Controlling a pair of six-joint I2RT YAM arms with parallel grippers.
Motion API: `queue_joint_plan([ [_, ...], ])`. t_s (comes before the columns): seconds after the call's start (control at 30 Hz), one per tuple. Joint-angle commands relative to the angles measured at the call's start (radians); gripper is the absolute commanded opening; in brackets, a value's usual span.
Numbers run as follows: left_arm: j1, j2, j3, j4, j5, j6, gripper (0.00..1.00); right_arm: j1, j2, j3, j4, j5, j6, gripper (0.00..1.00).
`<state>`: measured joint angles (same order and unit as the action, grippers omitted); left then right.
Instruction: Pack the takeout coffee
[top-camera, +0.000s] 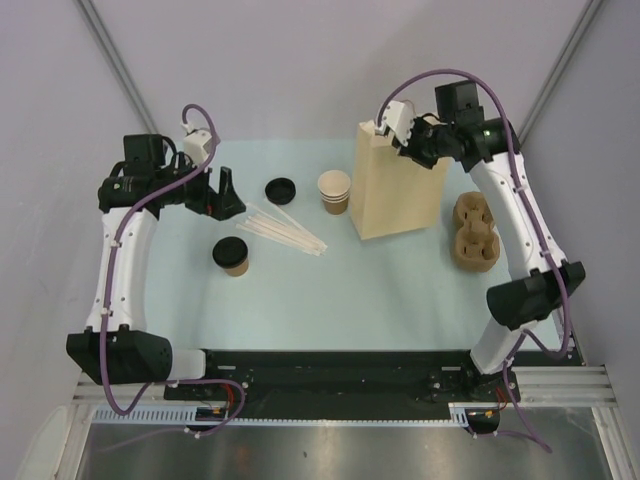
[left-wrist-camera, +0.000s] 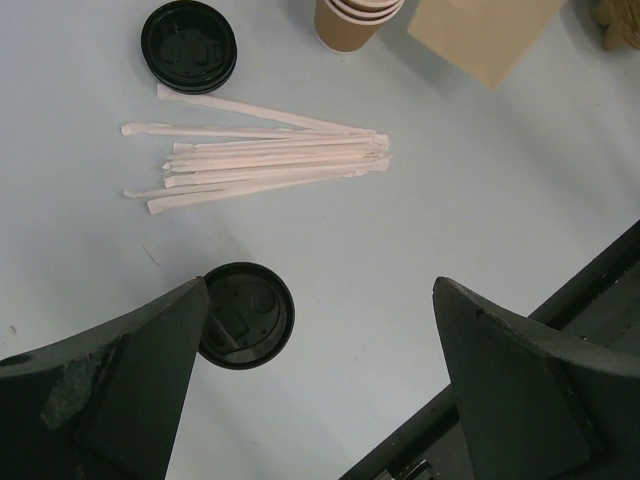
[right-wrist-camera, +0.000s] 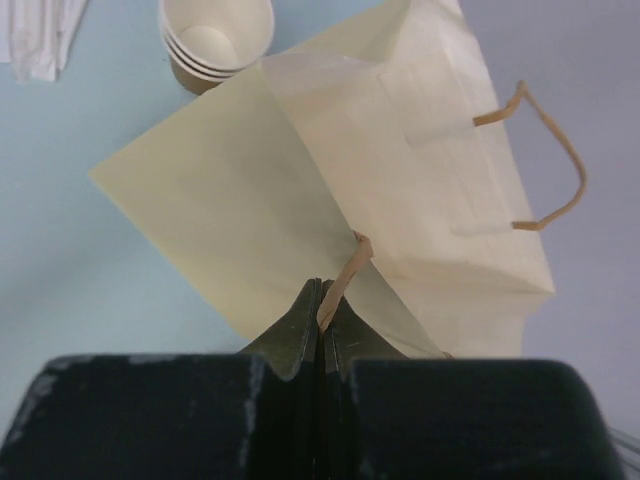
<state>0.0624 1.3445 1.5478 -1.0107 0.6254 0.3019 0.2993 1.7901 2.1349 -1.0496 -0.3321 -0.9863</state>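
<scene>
The takeout coffee (top-camera: 231, 255), a small brown cup with a black lid, stands on the table's left side. In the left wrist view the takeout coffee (left-wrist-camera: 245, 315) shows from above beside the left finger. My left gripper (top-camera: 228, 195) (left-wrist-camera: 320, 290) hangs open above the table behind it, holding nothing. The cream paper bag (top-camera: 400, 190) (right-wrist-camera: 400, 150) hangs from my right gripper at the back right. My right gripper (top-camera: 408, 140) (right-wrist-camera: 322, 290) is shut on the bag's near brown handle (right-wrist-camera: 345, 270) at the bag's top edge. The far handle (right-wrist-camera: 555, 170) hangs free.
A stack of lidless cups (top-camera: 334, 191) (left-wrist-camera: 355, 20) (right-wrist-camera: 215, 40) stands left of the bag. A loose black lid (top-camera: 281, 189) (left-wrist-camera: 188, 45) and several wrapped straws (top-camera: 285, 232) (left-wrist-camera: 270, 160) lie mid-table. A pulp cup carrier (top-camera: 474, 232) sits right of the bag.
</scene>
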Motion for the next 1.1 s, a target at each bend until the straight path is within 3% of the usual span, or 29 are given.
queue_joint_plan([
  [0.0, 0.007, -0.025, 0.035, 0.035, 0.057, -0.037, 0.99, 0.066, -0.139, -0.093, -0.009, 0.033, -0.026, 0.0],
  [0.27, 0.007, -0.053, 0.026, 0.04, 0.056, -0.033, 1.0, 0.182, -0.276, -0.197, -0.058, 0.106, 0.017, 0.0],
  [0.6, 0.007, -0.068, 0.009, 0.052, 0.048, -0.046, 1.0, 0.448, -0.393, -0.371, 0.063, 0.257, 0.144, 0.0],
  [0.87, 0.008, -0.074, -0.006, 0.06, 0.043, -0.049, 1.0, 0.549, -0.5, -0.52, 0.002, 0.229, 0.193, 0.01],
  [0.93, 0.007, -0.074, -0.005, 0.06, 0.045, -0.052, 0.99, 0.558, -0.52, -0.521, -0.041, 0.187, 0.186, 0.11],
  [1.0, 0.005, -0.067, -0.002, 0.061, 0.048, -0.053, 1.0, 0.583, -0.555, -0.523, -0.067, 0.16, 0.186, 0.3],
  [1.03, 0.007, -0.065, 0.0, 0.058, 0.056, -0.055, 1.0, 0.589, -0.564, -0.526, -0.072, 0.154, 0.184, 0.46],
  [1.07, 0.007, -0.061, 0.003, 0.057, 0.059, -0.055, 1.0, 0.596, -0.574, -0.53, -0.078, 0.153, 0.184, 0.54],
])
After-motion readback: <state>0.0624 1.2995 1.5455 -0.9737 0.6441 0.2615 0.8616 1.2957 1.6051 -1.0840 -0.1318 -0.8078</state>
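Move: The paper bag already hangs by one handle from the right fingers. The clear table it is taken to lies about 25 cm back and 12 cm left of that hand, some 32 cm below. Near the way, the cup stack stands about 16 cm left and 4 cm ahead, the straws 30 cm left and 4 cm back, the cup carrier 20 cm right and 6 cm back. From the left hand that clear spot is roughly 14 cm back and 29 cm right. The bag, still pinched by its handle, is carried back some 22 cm and about 8 cm left by the right hand, away from the cup stack towards the clear table by the near edge. The hand travels nearly level, then dips a few centimetres late on while the wrist turns about 15 degrees counter-clockwise; at the very end the fingers part to not quite half, the handle loop still between them. ##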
